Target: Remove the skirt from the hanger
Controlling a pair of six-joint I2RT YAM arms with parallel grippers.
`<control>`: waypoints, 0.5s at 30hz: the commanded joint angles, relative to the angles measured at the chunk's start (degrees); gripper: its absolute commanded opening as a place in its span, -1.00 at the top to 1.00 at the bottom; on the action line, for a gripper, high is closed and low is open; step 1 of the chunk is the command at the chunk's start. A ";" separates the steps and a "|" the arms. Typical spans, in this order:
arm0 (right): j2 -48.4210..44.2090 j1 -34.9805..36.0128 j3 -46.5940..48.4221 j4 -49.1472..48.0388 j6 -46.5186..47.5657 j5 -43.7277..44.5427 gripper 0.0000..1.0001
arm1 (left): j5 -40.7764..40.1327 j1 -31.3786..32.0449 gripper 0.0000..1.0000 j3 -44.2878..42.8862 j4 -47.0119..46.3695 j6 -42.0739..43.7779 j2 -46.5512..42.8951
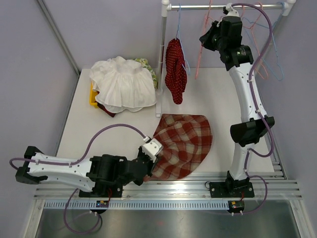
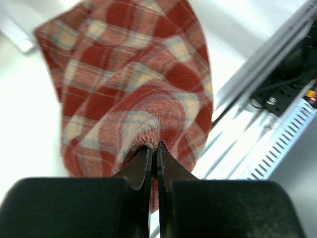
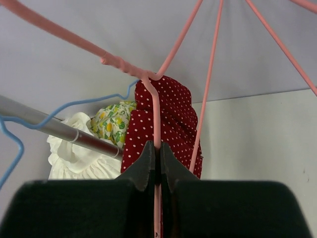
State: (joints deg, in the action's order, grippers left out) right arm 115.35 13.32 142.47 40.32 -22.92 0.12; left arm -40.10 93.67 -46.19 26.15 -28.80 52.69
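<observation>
A red plaid skirt point(image 1: 183, 144) point(image 2: 133, 74) lies spread on the white table in front of the arms, free of any hanger. My left gripper point(image 1: 147, 171) point(image 2: 154, 145) is shut on a pinch of the skirt's near left edge. High at the back right, my right gripper point(image 1: 204, 38) point(image 3: 154, 145) is shut on the thin wire of a bare pink hanger point(image 1: 198, 64) point(image 3: 154, 109), just below the clothes rail point(image 1: 223, 7).
A red polka-dot garment point(image 1: 175, 69) point(image 3: 168, 124) hangs from a blue hanger on the rail beside the rack post point(image 1: 162, 59). A white ruffled garment point(image 1: 124, 84), a floral one point(image 1: 146, 64) and a yellow bin point(image 1: 92, 96) sit back left. More hangers point(image 1: 277, 64) hang right.
</observation>
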 commanded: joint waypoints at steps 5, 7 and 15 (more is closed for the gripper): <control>-11.36 -0.31 -16.42 -9.02 -0.46 2.08 0.83 | -4.64 -11.72 1.00 -16.10 7.16 13.92 0.75; -14.18 -0.40 -20.21 -8.77 -0.46 2.34 -0.15 | -2.63 -19.08 1.00 -22.69 6.29 21.48 1.28; -28.76 -0.40 -39.16 -12.18 -2.83 2.25 -0.99 | 15.36 -54.43 1.00 -59.22 7.85 35.04 20.31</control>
State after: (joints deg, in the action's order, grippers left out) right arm 92.97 13.10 108.40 31.88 -24.49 1.54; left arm -33.50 48.62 -92.18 35.68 -0.62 66.39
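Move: My left hand already grips one edge of the plaid skirt, which spreads some 15 cm ahead and to its right, 20 cm below; it goes for the white skirt on the yellow basket, about 48 cm ahead, 20 cm left, 10 cm lower. My right hand holds a pink hanger under the rail, about 15 cm above, 3 cm ahead and 3 cm right; the polka-dot skirt hangs some 15 cm to its left, 4 cm ahead and 18 cm lower. Keeping the plaid skirt pinched, I sweep my left hand up and forward with some left, about 33 cm in all and gathering speed, towards the basket pile, turning counter-clockwise about 30 degrees as the fingers tip upward. Meanwhile my right hand sinks slightly, opens wide to let go of the pink hanger, and draws back about 7 cm from the rail. ##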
